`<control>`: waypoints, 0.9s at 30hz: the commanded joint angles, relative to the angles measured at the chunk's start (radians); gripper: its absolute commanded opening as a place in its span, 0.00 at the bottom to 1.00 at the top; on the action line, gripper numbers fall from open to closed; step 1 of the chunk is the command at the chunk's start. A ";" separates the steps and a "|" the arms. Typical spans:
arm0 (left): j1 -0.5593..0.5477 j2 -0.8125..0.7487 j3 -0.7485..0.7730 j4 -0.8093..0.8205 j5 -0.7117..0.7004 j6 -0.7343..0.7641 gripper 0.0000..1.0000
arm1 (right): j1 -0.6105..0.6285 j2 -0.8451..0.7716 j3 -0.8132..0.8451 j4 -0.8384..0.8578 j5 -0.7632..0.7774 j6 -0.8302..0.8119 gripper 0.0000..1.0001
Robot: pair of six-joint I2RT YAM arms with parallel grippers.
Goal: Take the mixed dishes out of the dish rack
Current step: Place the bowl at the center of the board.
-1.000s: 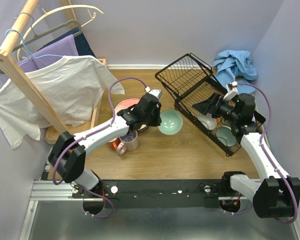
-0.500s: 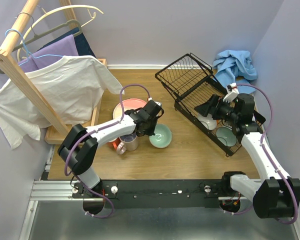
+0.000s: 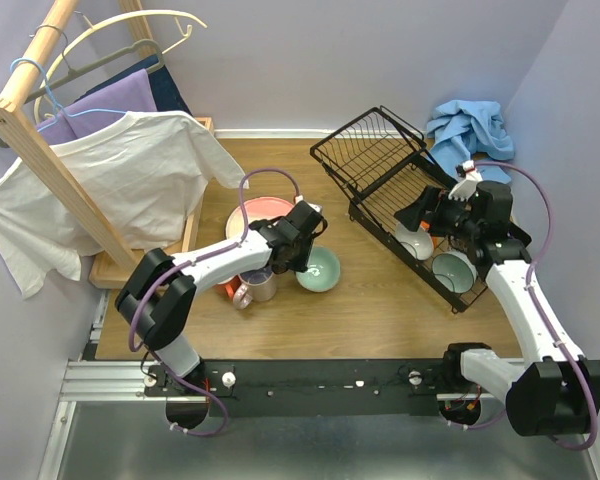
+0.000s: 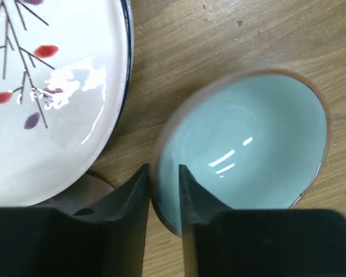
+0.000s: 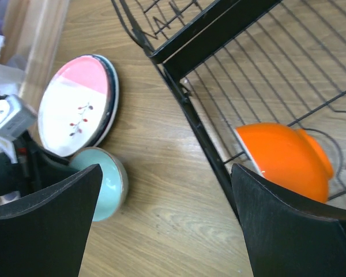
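A pale-green bowl (image 3: 322, 269) (image 4: 248, 144) (image 5: 106, 182) rests on the wooden table next to the pink-and-cream plate (image 3: 261, 211) (image 4: 46, 86) (image 5: 78, 104). My left gripper (image 3: 300, 262) (image 4: 163, 168) straddles the bowl's left rim, its jaws slightly parted with a thin gap on each side. The black wire dish rack (image 3: 378, 238) (image 5: 190, 115) stands at the right. It holds a white bowl (image 3: 417, 245), another pale-green bowl (image 3: 450, 271) and an orange bowl (image 5: 282, 158). My right gripper (image 3: 421, 212) (image 5: 166, 167) hovers open over the rack's near edge, holding nothing.
Mugs (image 3: 255, 285) stand just left of the bowl, under my left arm. A wooden clothes rack with a white shirt (image 3: 110, 190) fills the left side. A blue cloth (image 3: 470, 130) lies behind the dish rack. Purple walls close the back and right.
My left arm carried the pale-green bowl toward the near side and set it on the table; its jaws have loosened on the rim. The right gripper shifted slightly over the rack.
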 commanded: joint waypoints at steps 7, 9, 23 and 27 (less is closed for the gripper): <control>0.005 -0.177 -0.004 0.018 -0.022 0.007 0.64 | 0.005 0.062 0.140 -0.150 0.137 -0.122 1.00; 0.005 -0.220 0.003 0.018 -0.020 0.007 0.69 | 0.003 0.087 0.174 -0.194 0.173 -0.123 1.00; 0.013 -0.627 -0.178 0.136 -0.031 0.095 0.99 | -0.002 0.281 0.329 -0.369 0.224 -0.286 1.00; 0.022 -0.778 -0.292 0.168 -0.042 0.109 0.99 | -0.022 0.330 0.323 -0.365 0.168 -0.304 1.00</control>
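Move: The mint bowl is already on the board with its left rim between the left fingertips; its middle is about 5 cm to that hand's right, level with it, and 3 cm lower. From the same hand, the grey mug stands some 9 cm left and 3 cm back, and the plate stack 8 cm ahead and 8 cm left. For the right hand, the orange bowl in the rack lies about 6 cm right, 3 cm ahead and 13 cm below; the rack's mint bowl is 8 cm right of the orange one and 8 cm nearer. Up and away from the mint bowl goes the left hand, about 17 cm, its already parting fingers spreading fully and coming free of the rim; it drifts back and left late on as the wrist swings the fingertips up and outward by some 35 degrees. Meanwhile the right hand, still wide open, eases right and forward and then down towards the orange bowl, tipping its fingers steeper, without touching it. ##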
